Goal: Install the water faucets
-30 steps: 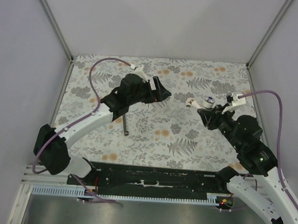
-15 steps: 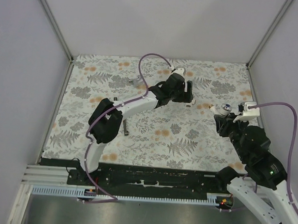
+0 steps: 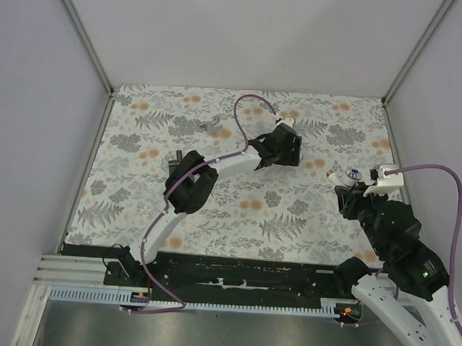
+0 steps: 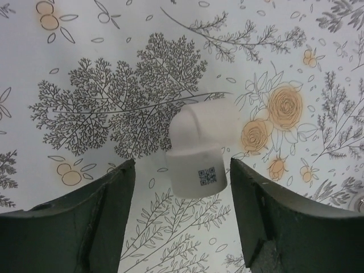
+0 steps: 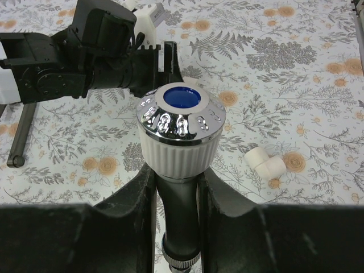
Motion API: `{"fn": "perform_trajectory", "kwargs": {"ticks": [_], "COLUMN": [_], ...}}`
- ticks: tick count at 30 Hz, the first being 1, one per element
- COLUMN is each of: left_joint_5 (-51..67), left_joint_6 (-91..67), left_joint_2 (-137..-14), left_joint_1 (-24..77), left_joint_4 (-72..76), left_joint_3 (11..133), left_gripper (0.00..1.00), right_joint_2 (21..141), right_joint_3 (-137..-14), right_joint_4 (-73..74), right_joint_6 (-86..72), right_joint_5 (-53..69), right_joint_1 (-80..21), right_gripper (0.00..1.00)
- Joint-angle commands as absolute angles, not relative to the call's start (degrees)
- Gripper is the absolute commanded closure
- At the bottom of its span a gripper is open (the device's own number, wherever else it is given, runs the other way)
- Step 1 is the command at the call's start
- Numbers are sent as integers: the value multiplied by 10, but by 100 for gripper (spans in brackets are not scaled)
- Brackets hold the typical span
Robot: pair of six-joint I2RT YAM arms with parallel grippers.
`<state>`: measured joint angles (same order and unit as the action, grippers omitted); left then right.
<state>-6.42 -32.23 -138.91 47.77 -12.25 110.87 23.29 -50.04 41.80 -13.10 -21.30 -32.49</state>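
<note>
My right gripper [image 5: 176, 182] is shut on a water faucet [image 5: 181, 128]: white ribbed knob, chrome cap with a blue centre, dark stem with a silvery end. It holds the faucet upright above the table at the right [image 3: 347, 177]. My left gripper [image 4: 182, 168] is open and hangs over a white bent pipe-like piece [image 4: 199, 151] with a small QR code, which lies on the floral mat between the jaws, untouched. In the top view the left gripper [image 3: 288, 150] reaches to the middle back. Another white bent piece [image 5: 264, 162] lies on the mat right of the held faucet.
A small white-and-grey piece [image 3: 211, 126] lies at the back left of the mat. A dark T-shaped tool [image 5: 20, 136] lies left of the left arm. Grey walls close in the mat [image 3: 136, 207] on three sides.
My left arm has moved down and a little to the right at the middle back, over the white bent piece. My right gripper has drawn back to the right with the faucet.
</note>
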Motion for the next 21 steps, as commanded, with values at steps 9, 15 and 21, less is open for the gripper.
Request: {"fn": "perform_trajectory", "kwargs": {"ticks": [9, 15, 21], "left_joint_5": [-101, -209, -281], "left_joint_6": [-326, -351, -441], "left_joint_2": [-1385, -1233, -1071], "left_joint_1": [490, 490, 489], "left_joint_4": [-116, -107, -144], "left_joint_3": [1099, 926, 726], "left_gripper": [78, 91, 87], "right_joint_2": [229, 229, 227], "right_joint_3": [-489, -486, -475], "right_joint_4": [410, 407, 401], "right_joint_6": [-116, -114, -127], "right_joint_5": [-222, -211, -183], "right_joint_1": [-325, -325, -325], "right_gripper": [100, 100, 100]}}
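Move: The white elbow fitting lies almost between the left hand's open fingers, its middle about 1 cm ahead, 2 cm to the right and 1 cm lower. From that hand, a second white fitting lies some 16 cm to the right and 14 cm back, the clear plastic piece 29 cm left and 11 cm ahead, the grey pipe 35 cm left and 9 cm back. From the right hand, the white elbow fitting is roughly 24 cm ahead, 8 cm left and 25 cm below. Easing about 1 cm to the right, the left hand shuts its fingers on the QR-marked end of the white elbow fitting, then carries it off quickly, nearly level, some 10 cm left and 6 cm back, swinging about 15 degrees, mostly counter-clockwise with its left side rising. The right hand keeps its grip on the blue-capped faucet and sinks slightly. ##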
